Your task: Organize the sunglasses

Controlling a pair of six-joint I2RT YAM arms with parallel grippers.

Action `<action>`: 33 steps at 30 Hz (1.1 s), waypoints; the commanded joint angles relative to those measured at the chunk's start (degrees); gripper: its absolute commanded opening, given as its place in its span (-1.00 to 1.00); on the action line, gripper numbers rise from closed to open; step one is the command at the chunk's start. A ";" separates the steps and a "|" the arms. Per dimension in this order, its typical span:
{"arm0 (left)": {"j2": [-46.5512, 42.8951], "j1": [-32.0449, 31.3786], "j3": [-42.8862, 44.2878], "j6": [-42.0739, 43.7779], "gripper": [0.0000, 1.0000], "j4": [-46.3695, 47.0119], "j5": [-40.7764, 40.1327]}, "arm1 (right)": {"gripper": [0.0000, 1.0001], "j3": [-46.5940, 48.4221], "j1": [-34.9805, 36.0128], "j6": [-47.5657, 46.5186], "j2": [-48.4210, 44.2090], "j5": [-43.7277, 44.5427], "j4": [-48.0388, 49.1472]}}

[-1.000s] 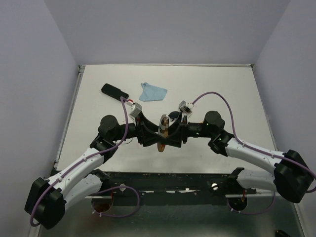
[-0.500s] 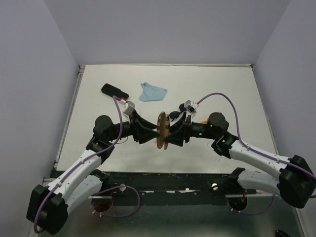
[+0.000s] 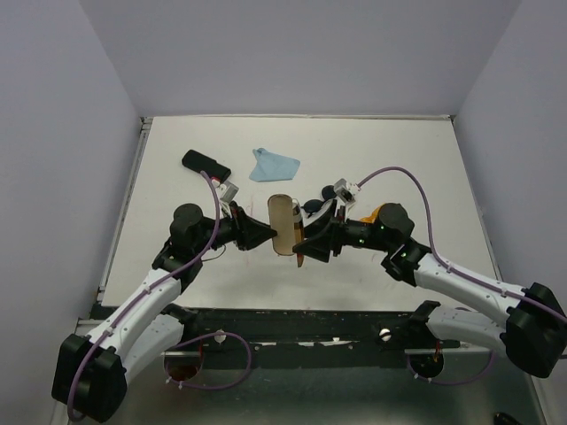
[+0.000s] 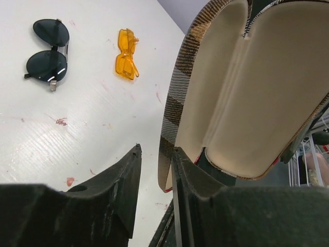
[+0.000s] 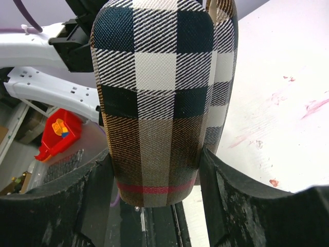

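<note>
The plaid case (image 3: 283, 226) stands on end between both arms, open, its cream lining (image 4: 257, 92) facing the left wrist camera. My right gripper (image 5: 154, 154) is shut on the plaid shell (image 5: 154, 77), a finger pressed to each side. My left gripper (image 4: 156, 149) has its jaws narrow around the lid's rim (image 4: 165, 164); the rim leans on one finger (image 4: 190, 180), with a gap to the other. On the table beyond lie the black sunglasses (image 4: 49, 54) and the orange sunglasses (image 4: 127, 60), both free. From above, the orange pair (image 3: 376, 212) peeks out behind the right arm.
A plain black case (image 3: 205, 164) lies at the back left and a blue cloth (image 3: 274, 165) beside it. The black sunglasses (image 3: 314, 208) sit just behind the right gripper (image 3: 310, 239). Grey walls close the table on three sides.
The plaid case has swung open, its lid pulled left. My left gripper's jaws have narrowed and it has drawn back to the left. The right gripper keeps its hold.
</note>
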 commanded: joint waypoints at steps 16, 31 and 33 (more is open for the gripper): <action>-5.75 1.04 1.39 -0.33 0.83 -10.01 -11.22 | -0.99 9.97 0.53 0.12 10.52 -1.68 -7.70; -5.49 1.04 7.37 -12.90 0.98 -41.32 -48.60 | -0.98 27.45 -3.78 -5.34 35.03 -8.16 -27.57; -5.05 1.03 7.46 -12.90 0.98 -41.93 -48.94 | -0.98 30.70 -4.22 -6.04 40.82 -12.21 -29.32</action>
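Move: The open plaid case, still held in the right gripper, has its middle about 5 cm right of the left hand and some 5 cm above it, level fore and aft. From the right hand, the case's middle is about 4 cm ahead, 2 cm left and 3 cm up. The bare table spot for it lies about 9 cm ahead, 5 cm left and 15 cm below the right hand; from that hand the black sunglasses lie some 23 cm ahead and 5 cm right, down on the table. Open the left gripper wide at the lid's edge, then draw it off to the left, away from the case, some 11 cm, sinking about 6 cm and turning counter-clockwise with the fingers tipping down. Keep the right grip on the open case and carry it down about 10 cm, forward 8 cm and somewhat left towards the bare table, rolling its left side down. ##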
